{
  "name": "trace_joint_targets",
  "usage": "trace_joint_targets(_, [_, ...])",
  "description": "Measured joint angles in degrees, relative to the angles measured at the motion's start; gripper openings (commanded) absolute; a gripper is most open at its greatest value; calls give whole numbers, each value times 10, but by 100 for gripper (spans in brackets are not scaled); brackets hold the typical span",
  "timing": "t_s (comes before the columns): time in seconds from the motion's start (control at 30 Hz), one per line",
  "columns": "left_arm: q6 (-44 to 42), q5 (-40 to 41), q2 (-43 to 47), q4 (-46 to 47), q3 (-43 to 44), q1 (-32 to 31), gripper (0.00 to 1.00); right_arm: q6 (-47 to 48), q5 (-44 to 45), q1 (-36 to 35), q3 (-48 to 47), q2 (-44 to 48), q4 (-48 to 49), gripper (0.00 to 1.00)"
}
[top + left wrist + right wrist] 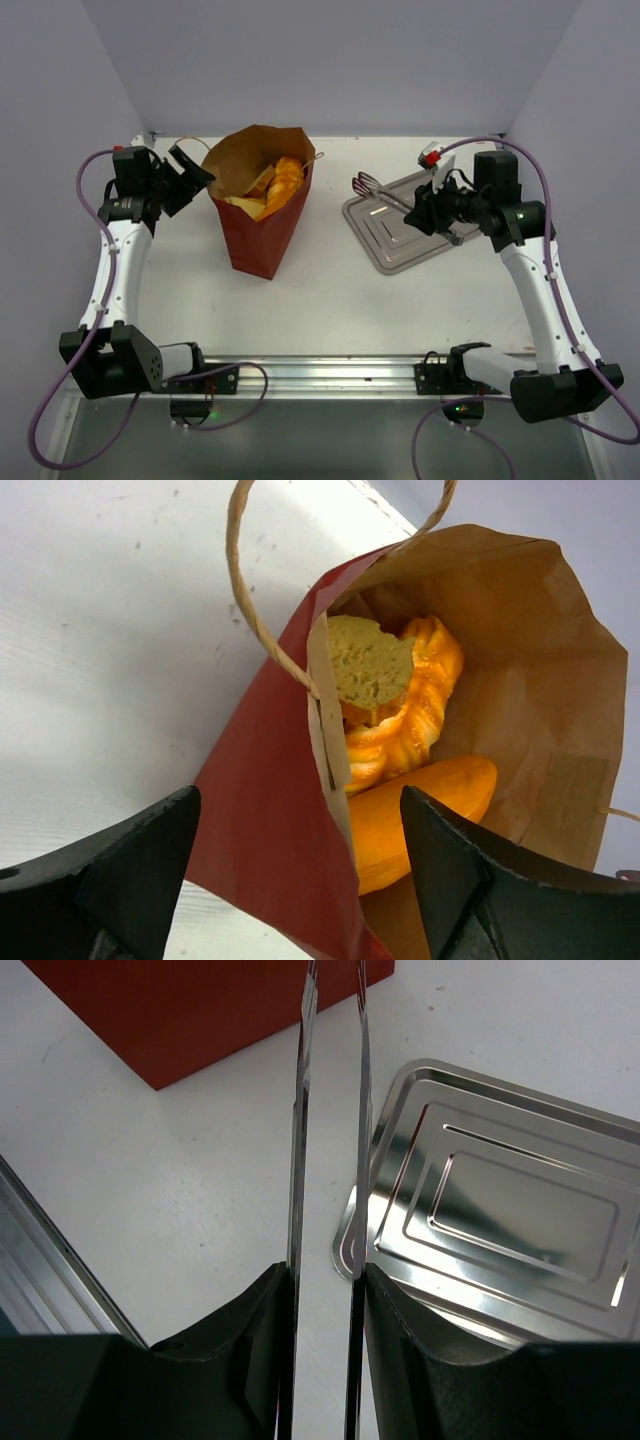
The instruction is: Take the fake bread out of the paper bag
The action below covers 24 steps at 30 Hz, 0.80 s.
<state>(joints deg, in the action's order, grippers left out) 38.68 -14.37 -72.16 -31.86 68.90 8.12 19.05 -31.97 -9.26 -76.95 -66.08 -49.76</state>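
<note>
The red paper bag (258,232) stands upright at the back left of the table, its brown mouth open. Fake bread (281,178) fills it: a braided loaf (418,712), a pale yellow-topped piece (370,665) and a glossy orange roll (440,798). My left gripper (190,170) is open at the bag's left rim. In the left wrist view its jaws (295,880) straddle the bag's red wall (265,830), one finger outside and one inside, neither touching it. My right gripper (325,1300) is shut on metal tongs (330,1110), held over the tray's left end (435,212).
A rectangular steel tray (402,243) lies at the back right, also under the tongs in the right wrist view (500,1210). The tongs' tips (366,184) point toward the bag. A looped string handle (245,590) hangs off the bag's rim. The grey walls stand close behind.
</note>
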Motion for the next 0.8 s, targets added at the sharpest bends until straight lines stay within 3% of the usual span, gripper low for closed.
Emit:
trace_joint_targets(0.17, [8, -36, -40, 26, 0, 0, 72, -8, -14, 0, -18, -4, -2, 38])
trace_joint_targets(0.27, [12, -58, -68, 43, 0, 0, 51, -10, -23, 0, -41, -7, -2, 38])
trace_joint_targets(0.37, [14, -78, -89, 58, 0, 0, 3, -11, -35, 0, -64, -7, -3, 38])
trace_joint_targets(0.6, [-3, -99, -93, 70, 30, -11, 0, -10, -51, 0, -107, -7, -27, 38])
trace_joint_targets(0.8, [-23, -99, -77, 84, 58, -70, 0, -11, -70, 0, -172, -27, -46, 41])
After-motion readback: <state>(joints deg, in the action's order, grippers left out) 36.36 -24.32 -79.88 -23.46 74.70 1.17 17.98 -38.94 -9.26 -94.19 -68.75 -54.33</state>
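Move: The left rim of the paper bag is about 4 cm ahead of the open left gripper, 3 cm to its right and 4 cm below. From that gripper, the braided bread lies inside the bag roughly 14 cm to the right, 1 cm ahead and 13 cm down, with the cut bread some 8 cm right, 2 cm back and 12 cm down. From the right gripper, already holding the tongs, the braided bread is about 20 cm left, 9 cm ahead and 16 cm down. Ease the left gripper about 3 cm forward and 3 cm down with a little rightward travel, and close it so the fingertips pinch the bag's left rim. Keeping the pinch, lift nearly 6 cm and swing right about 5 cm, turning some 10 degrees clockwise. Meanwhile raise the right gripper about 9 cm, drifting slightly left, still gripping the tongs. ##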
